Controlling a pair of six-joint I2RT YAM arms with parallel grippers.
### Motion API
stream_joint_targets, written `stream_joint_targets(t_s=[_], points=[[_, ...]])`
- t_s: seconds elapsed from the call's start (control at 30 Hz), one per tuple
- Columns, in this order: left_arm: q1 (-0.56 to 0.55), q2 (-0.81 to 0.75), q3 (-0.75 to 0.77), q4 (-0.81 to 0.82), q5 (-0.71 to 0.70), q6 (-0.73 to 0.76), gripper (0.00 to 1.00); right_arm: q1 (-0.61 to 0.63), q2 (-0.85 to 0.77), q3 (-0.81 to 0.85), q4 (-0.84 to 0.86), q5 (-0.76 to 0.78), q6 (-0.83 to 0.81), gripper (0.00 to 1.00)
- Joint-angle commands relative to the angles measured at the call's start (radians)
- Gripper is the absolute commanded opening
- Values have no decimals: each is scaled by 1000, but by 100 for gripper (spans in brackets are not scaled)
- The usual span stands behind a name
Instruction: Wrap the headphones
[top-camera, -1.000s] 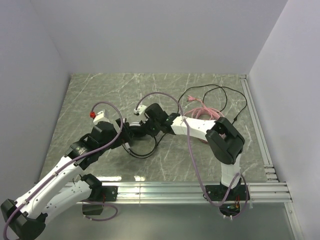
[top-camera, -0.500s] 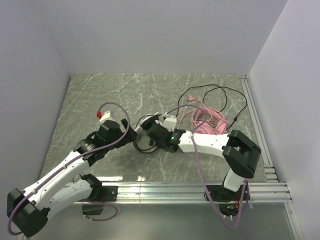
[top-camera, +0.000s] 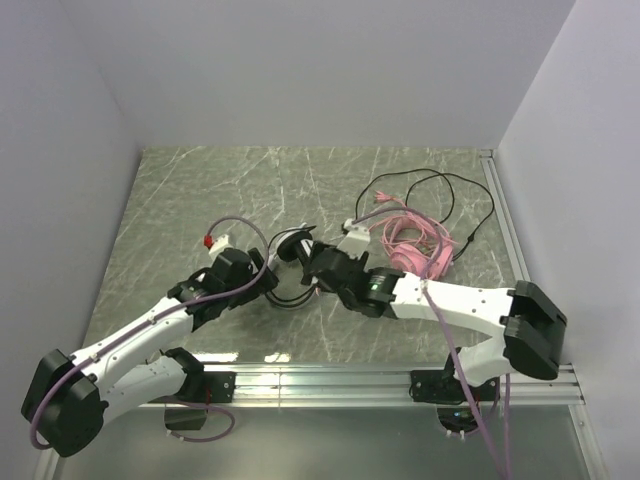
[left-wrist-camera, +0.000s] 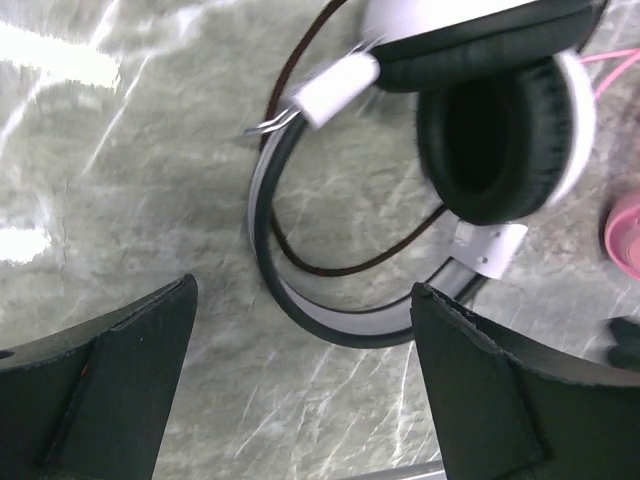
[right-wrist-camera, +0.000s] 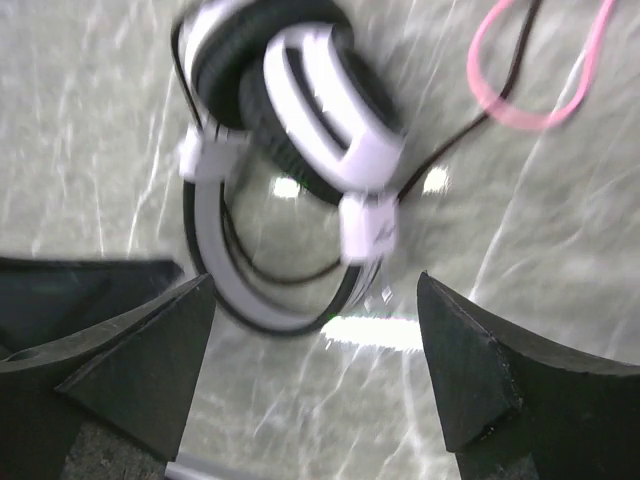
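The black-and-white headset lies on the marble table between my two grippers. In the left wrist view its ear cup and headband lie just beyond my open left gripper, which holds nothing. In the right wrist view the same headset is blurred, and its headband lies just ahead of my open, empty right gripper. From above, the left gripper and right gripper face each other across the headband. The pink headset and its bunched pink cable lie to the right.
The black cable loops across the back right of the table, beside the pink cable. A metal rail runs along the near edge, another rail along the right side. White walls close in the left, back and right.
Both arms have come lower and nearer the front edge. The right arm's elbow has swung out to the right. The black-and-white headset now lies free between the open grippers.
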Motion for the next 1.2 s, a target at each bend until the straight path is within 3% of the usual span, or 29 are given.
stream_joint_targets(t_s=[0.0,0.27,0.5,0.9,1.03,1.17], points=[[-4,-23,-51,82,4,-96,93,-75,-89,-57,128,-7,-168,88],[-32,-1,-133,106,37,-289,82,-176,-155,-63,119,-44,-222,87],[-95,134,37,-137,-75,-485,66,-197,-130,-60,125,-69,-209,87],[-109,360,93,-104,-62,-495,55,-224,-127,-82,159,-118,-228,87],[-115,383,96,-107,-77,-498,48,-243,-38,15,121,-181,-318,88],[-122,369,110,-133,-104,-492,52,-244,93,151,24,-207,-424,90]])
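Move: Just to the right and below the left hand is the near-left curve of the white headphones' headband: 3 cm right, 1 cm back, 8 cm down. The white earcups are about 7 cm ahead and 8 cm right of that hand, 6 cm down. From the right hand, the earcups are roughly 5 cm ahead, 8 cm left and 10 cm down; the headband curve is 3 cm back, 13 cm left and 11 cm down; the black cable is some 9 cm ahead, 2 cm right and 12 cm down. Sinking about 7 cm, and drifting a little back and right, the left hand tips steeper and turns counter-clockwise while its fingers close to half open, astride the headband's near-left curve. The open right hand clears off forward and right, rising, then holds still before easing forward again, slightly left and down. ##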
